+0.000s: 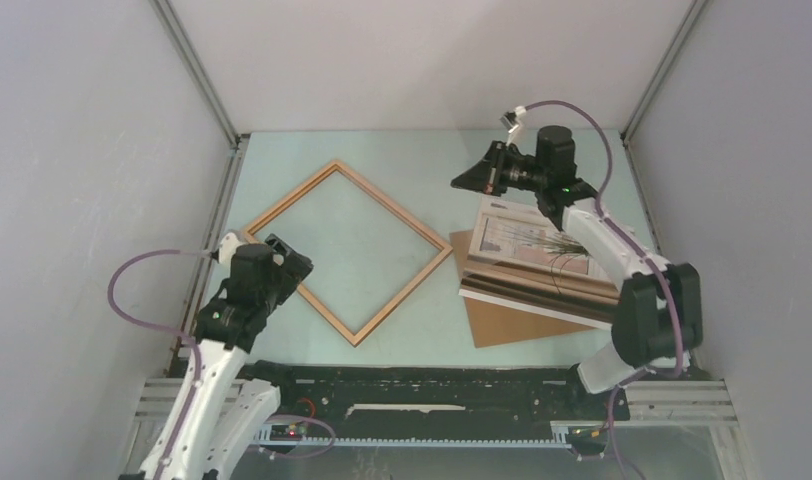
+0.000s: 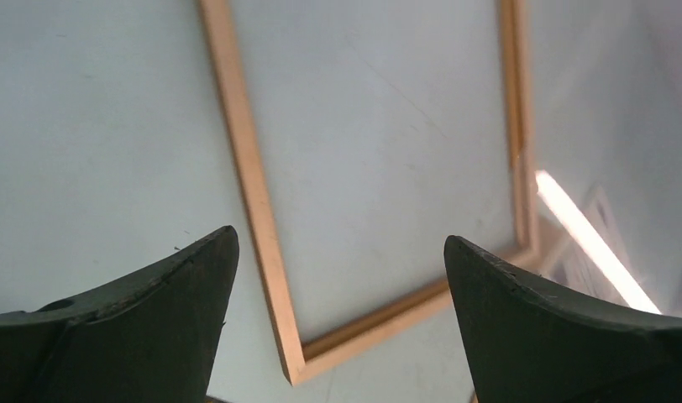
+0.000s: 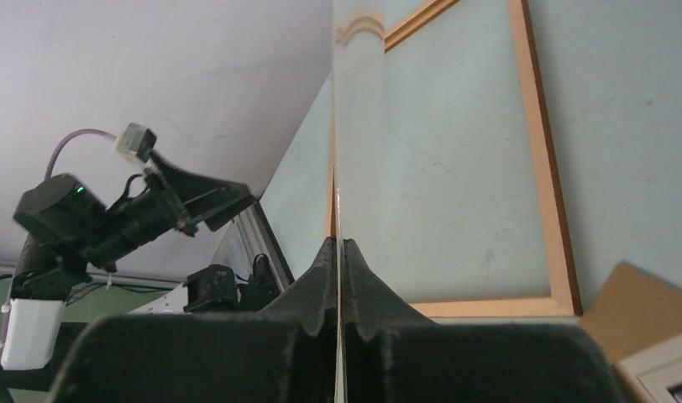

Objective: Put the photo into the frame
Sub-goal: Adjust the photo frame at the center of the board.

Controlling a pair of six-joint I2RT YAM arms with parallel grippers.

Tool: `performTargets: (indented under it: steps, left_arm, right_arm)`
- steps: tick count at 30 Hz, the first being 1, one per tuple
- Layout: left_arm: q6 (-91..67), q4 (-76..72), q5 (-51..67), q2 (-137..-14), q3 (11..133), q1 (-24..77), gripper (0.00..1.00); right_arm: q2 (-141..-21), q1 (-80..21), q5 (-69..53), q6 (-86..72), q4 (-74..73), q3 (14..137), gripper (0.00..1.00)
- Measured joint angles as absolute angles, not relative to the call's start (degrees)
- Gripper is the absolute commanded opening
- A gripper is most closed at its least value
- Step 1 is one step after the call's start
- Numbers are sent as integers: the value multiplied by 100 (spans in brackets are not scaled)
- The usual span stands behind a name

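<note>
The thin orange-brown wooden frame lies flat on the left half of the table, turned like a diamond. My left gripper hovers over its near-left side. The wrist view shows it open, with a frame corner lying between the jaws on the table below. The photo lies face up on a stack at the right, partly hidden by my right arm. My right gripper is raised left of that stack. It is shut on a thin glossy clear sheet seen edge-on, with the frame behind it.
A brown backing board sticks out from under the stack, and shows in the right wrist view. Grey walls with aluminium posts close in the table on three sides. A black rail runs along the front edge.
</note>
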State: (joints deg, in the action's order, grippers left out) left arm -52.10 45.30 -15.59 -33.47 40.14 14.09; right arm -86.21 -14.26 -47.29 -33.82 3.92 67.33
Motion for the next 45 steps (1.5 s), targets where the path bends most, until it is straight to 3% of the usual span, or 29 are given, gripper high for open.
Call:
performTargets:
  steps: [5,13,15,18,28,39,45]
  left_arm:
    - [-5505,3959,-1415,-4536,3599,204,94]
    - [-5889,2963,-1109,-5898,3144,56,86]
    - [-5892,2705,-1057,-6134,3144,56,79]
    - [-5846,2362,-996,-6477,3144,56,62]
    - [-5144,2137,-915,-7603,3529,43,32]
    - [-3920,2893,-701,-8431,4412,27,7]
    - [-3328,3105,-471,-8624,4639,-21,0]
  right_arm:
    - [-9830,-1581,-5107,-3599,290,7747,0]
    - [-11727,-1907,-5533,-3607,-283,9924,0]
    - [-12005,-2016,-5682,-3610,-333,10132,0]
    - [-12285,-2130,-5887,-3649,-360,10195,0]
    - [-12516,-1981,-6243,-4062,102,10055,0]
    - [-12516,-1809,-6364,-4888,947,9786,0]
    - [-12516,-1892,-6329,-4923,784,9780,0]
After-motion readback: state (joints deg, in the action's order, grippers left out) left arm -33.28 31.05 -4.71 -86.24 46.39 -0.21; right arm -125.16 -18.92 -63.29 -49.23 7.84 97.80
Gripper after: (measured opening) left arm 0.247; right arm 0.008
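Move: Just ahead of the open left hand, about 5 cm forward, 3 cm left and 16 cm below, lies the middle of the frame's near-left bar. The frame's own centre is roughly 16 cm ahead and 8 cm right of that hand. From the right hand, which still holds the clear sheet, the frame's centre lies some 26 cm left, 2 cm forward and 25 cm down. The photo is about 25 cm right and 3 cm back, with the brown board 23 cm right and 8 cm back. Dropping about 15 cm and reaching some 6 cm forward, after an early swing left, the left hand tips its fingers down by roughly 35 degrees and closes them from wide open until they pinch the frame's near-left bar. The right hand, still gripping the clear sheet, travels left and forward towards the frame's centre while sinking about 7 cm, then hovers. ##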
